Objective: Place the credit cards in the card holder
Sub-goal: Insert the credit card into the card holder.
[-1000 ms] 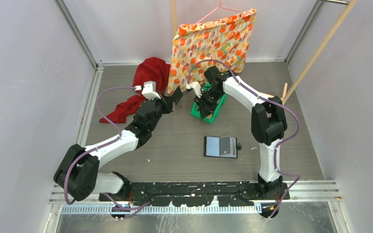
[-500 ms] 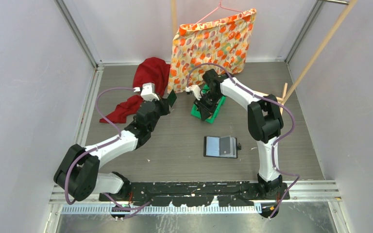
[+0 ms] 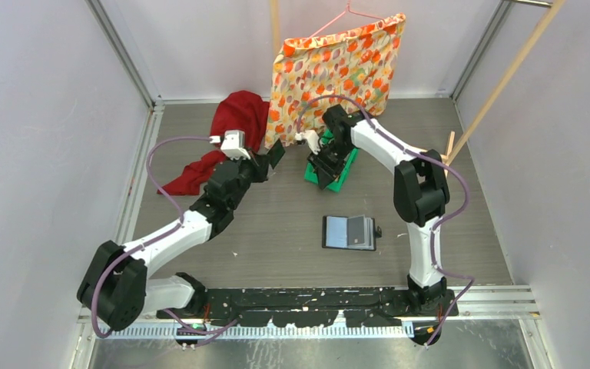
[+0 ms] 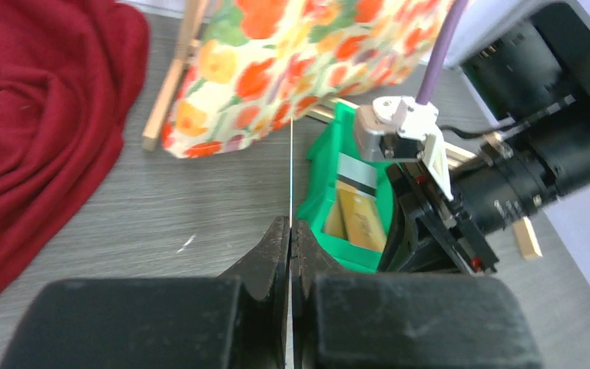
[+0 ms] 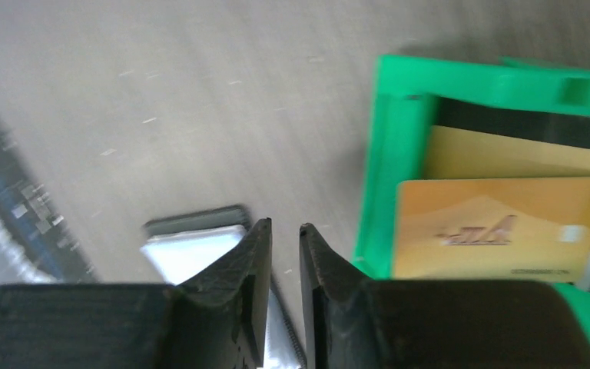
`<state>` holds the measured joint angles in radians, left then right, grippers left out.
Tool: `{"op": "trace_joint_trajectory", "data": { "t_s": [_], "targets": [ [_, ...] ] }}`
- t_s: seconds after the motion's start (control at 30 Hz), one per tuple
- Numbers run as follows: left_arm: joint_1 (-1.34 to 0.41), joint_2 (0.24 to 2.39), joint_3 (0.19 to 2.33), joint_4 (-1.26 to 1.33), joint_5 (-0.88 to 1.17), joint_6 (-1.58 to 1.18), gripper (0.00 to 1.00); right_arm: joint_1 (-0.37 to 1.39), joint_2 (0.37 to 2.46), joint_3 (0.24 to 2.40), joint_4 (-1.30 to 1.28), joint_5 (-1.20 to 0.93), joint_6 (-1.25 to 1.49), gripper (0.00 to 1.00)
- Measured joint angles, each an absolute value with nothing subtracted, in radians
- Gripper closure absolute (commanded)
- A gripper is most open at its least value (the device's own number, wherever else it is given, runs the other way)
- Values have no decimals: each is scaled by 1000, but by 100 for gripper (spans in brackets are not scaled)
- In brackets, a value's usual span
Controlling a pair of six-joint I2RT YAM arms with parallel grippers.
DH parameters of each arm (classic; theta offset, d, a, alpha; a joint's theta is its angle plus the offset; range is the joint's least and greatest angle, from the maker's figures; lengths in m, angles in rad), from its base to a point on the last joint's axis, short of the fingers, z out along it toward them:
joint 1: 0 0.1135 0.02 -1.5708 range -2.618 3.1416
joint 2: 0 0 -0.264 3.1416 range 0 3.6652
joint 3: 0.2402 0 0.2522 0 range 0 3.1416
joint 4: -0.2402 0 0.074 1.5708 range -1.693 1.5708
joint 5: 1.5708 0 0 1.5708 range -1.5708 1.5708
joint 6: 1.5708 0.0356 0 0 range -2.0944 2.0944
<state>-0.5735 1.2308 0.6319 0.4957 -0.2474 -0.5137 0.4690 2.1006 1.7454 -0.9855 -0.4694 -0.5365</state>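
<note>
My left gripper (image 4: 290, 223) is shut on a thin dark credit card (image 4: 290, 169), seen edge-on as a fine line sticking up from the jaws. From above, that card (image 3: 276, 152) is held off the table, left of the green tray (image 3: 343, 184). Yellow-gold credit cards (image 5: 499, 231) lie in the tray (image 5: 399, 138). My right gripper (image 5: 284, 224) hovers at the tray's near edge, its jaws a narrow gap apart with nothing between them. The black card holder (image 3: 349, 232) lies open on the table, its pale pages up, and shows behind my right fingers (image 5: 192, 238).
A red cloth (image 3: 234, 123) is heaped at the back left. A floral cloth (image 3: 338, 65) hangs on a hanger behind the tray. Wooden sticks (image 3: 507, 77) lean at the back right. Walls close in on both sides.
The right jaws have parted slightly over the tray edge. The left arm has shifted a little, still holding the dark card near the tray.
</note>
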Motion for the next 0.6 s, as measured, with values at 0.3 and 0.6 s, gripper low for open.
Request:
{"op": "trace_joint_trajectory", "data": {
  "t_s": [0.3,0.6],
  "targets": [
    [-580,1110,618,423,238,-474,100,420,1702,1649,-1206,-722,-808,19],
    [-694,942,579,314,519,-464,100,244,1263,1275,-1235,-873,-908,0]
  ]
}}
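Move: The left hand holds a dark card; the open card holder it is bound for lies some 22 cm to its right, about 13 cm back and 21 cm lower. The green box is about 7 cm ahead and 16 cm to the right of this hand, 19 cm below. From the empty right hand, the card holder lies roughly 13 cm back, 7 cm right and 6 cm lower; the box's middle is 8 cm ahead, 2 cm right, 4 cm lower. Keeping the card pinched, the left hand draws back about 17 cm and to the right, rising slightly, while it swings some 50 degrees clockwise, towards the card holder. The right hand leaves the green box empty, climbing and drawing back about 15 cm and then also drifting right, to end high over the holder; its fingers tilt up nearer level, still pointing left and down, and spread fully open. ##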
